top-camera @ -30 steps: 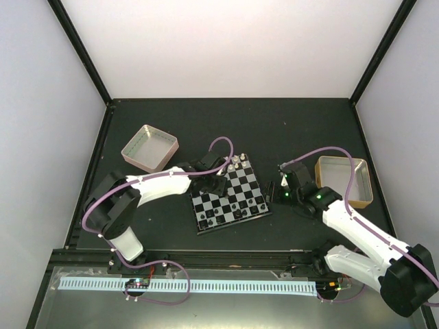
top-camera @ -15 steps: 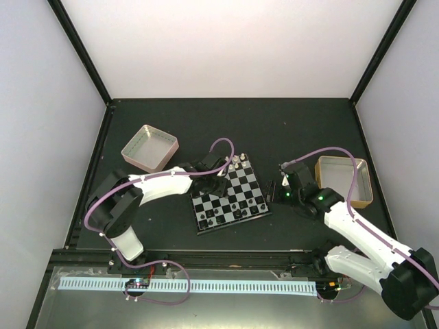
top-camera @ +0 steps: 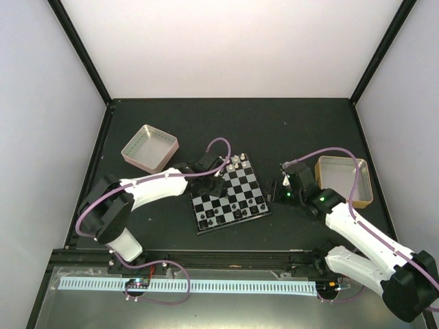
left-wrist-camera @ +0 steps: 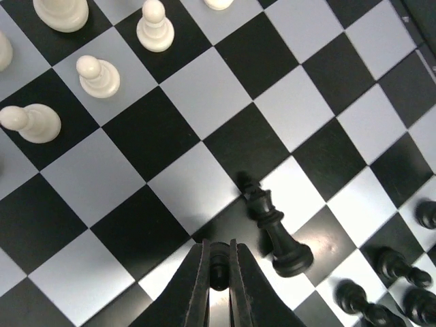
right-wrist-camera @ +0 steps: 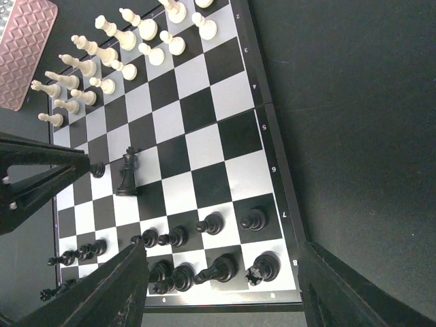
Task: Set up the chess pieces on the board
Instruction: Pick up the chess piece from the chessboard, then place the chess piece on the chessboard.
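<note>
The board (top-camera: 244, 186) lies slightly turned at mid-table. White chess pieces (top-camera: 237, 163) line its far edge and black ones (top-camera: 236, 212) its near rows. My left gripper (top-camera: 214, 186) is over the board's left side, shut on a small black pawn (left-wrist-camera: 219, 267) pinched between its fingertips (left-wrist-camera: 219, 248). A black king (left-wrist-camera: 276, 228) lies on its side just right of it, alone in the middle rows (right-wrist-camera: 128, 174). My right gripper (top-camera: 280, 190) hovers beside the board's right edge, open and empty, above the black back rows (right-wrist-camera: 223, 252).
A pink-sided tray (top-camera: 149, 147) sits at the back left of the board. A tan-sided tray (top-camera: 344, 179) sits to the right, behind my right arm. A purple cable loops over the board's far left corner (top-camera: 221, 145).
My left gripper's jaws have closed onto the black pawn. The left arm has shifted slightly; the right gripper has barely moved.
</note>
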You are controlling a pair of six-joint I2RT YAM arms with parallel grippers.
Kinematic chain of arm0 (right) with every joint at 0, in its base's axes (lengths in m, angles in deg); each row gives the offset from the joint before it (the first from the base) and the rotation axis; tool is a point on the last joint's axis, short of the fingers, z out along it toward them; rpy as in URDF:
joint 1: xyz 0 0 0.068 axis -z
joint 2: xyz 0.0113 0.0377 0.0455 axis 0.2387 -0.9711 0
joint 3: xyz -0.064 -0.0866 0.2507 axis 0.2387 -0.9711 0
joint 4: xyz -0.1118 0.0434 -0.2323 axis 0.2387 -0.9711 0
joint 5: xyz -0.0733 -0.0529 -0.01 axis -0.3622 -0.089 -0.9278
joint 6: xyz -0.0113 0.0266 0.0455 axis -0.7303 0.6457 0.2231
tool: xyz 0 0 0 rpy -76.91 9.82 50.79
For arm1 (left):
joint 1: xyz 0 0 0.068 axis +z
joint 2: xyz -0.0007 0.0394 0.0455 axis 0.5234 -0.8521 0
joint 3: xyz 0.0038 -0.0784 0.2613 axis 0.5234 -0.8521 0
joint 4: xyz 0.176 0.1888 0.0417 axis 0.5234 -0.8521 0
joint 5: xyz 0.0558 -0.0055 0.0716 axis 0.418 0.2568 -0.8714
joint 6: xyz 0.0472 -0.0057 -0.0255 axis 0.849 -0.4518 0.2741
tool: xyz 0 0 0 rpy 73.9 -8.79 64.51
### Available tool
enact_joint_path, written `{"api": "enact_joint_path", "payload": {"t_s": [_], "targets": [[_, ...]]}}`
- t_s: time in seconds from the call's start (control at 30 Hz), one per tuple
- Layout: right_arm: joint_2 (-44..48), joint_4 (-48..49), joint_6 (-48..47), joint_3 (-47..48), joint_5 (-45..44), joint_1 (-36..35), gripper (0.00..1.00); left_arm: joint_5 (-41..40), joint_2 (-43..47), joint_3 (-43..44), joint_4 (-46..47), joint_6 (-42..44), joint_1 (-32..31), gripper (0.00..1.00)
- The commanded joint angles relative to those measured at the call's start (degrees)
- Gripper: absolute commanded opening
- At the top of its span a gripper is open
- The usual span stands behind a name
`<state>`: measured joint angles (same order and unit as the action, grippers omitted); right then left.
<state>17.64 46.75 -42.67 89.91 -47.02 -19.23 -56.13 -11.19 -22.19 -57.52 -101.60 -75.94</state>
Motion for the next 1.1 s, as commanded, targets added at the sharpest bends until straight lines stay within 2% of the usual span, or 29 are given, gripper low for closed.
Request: {"api": "enact_joint_path", "payload": {"t_s": [0.0,0.23,0.43,0.8,1.07], "targets": [[0.9,0.3,0.6,-0.8,-1.1,-0.3,0.60,-1.6,4.2,-0.6,-3.8,0.8,-2.0,0.01],[1.2,0.5,0.9,-1.3,-1.2,-0.3,0.61,-2.6,5.8,-0.9,-6.5,-0.2,-7.1,0.03],[1.5,0.7,1.1,-1.6,-1.3,-0.3,0.61,-2.2,3.7,-1.1,-6.1,-1.5,-10.4,0.03],[1.4,0.6,1.3,-1.8,-1.6,-0.3,0.61,0.0,-0.3,-1.6,-3.2,-1.9,-11.1,0.04],[1.2,0.8,1.5,-1.7,-1.5,-0.3,0.61,0.7,-0.1,-1.8,-2.7,-1.6,-11.1,0.07]]}}
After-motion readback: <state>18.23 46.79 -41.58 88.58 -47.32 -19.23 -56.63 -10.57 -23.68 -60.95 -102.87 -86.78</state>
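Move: My left hand already grips a black pawn. The square for it, in the black pawn row, is about 7 cm back and 3 cm to the right, some 3 cm below. The black king lies on its side 3 cm to my right and 1 cm back. The next pawn in the row stands 6 cm back and 6 cm right, a tall black piece 9 cm back and 7 cm right. From my right hand the square is roughly 7 cm back, 15 cm left. I carry the pawn with my left hand back towards the black pawn row, about 7 cm, drifting some 3 cm right, in a low arc: up 2 cm first, then down 3 cm beside the next pawn. My fingers keep their grip throughout while the hand turns about 10 degrees clockwise, and I stop there still holding the pawn. ##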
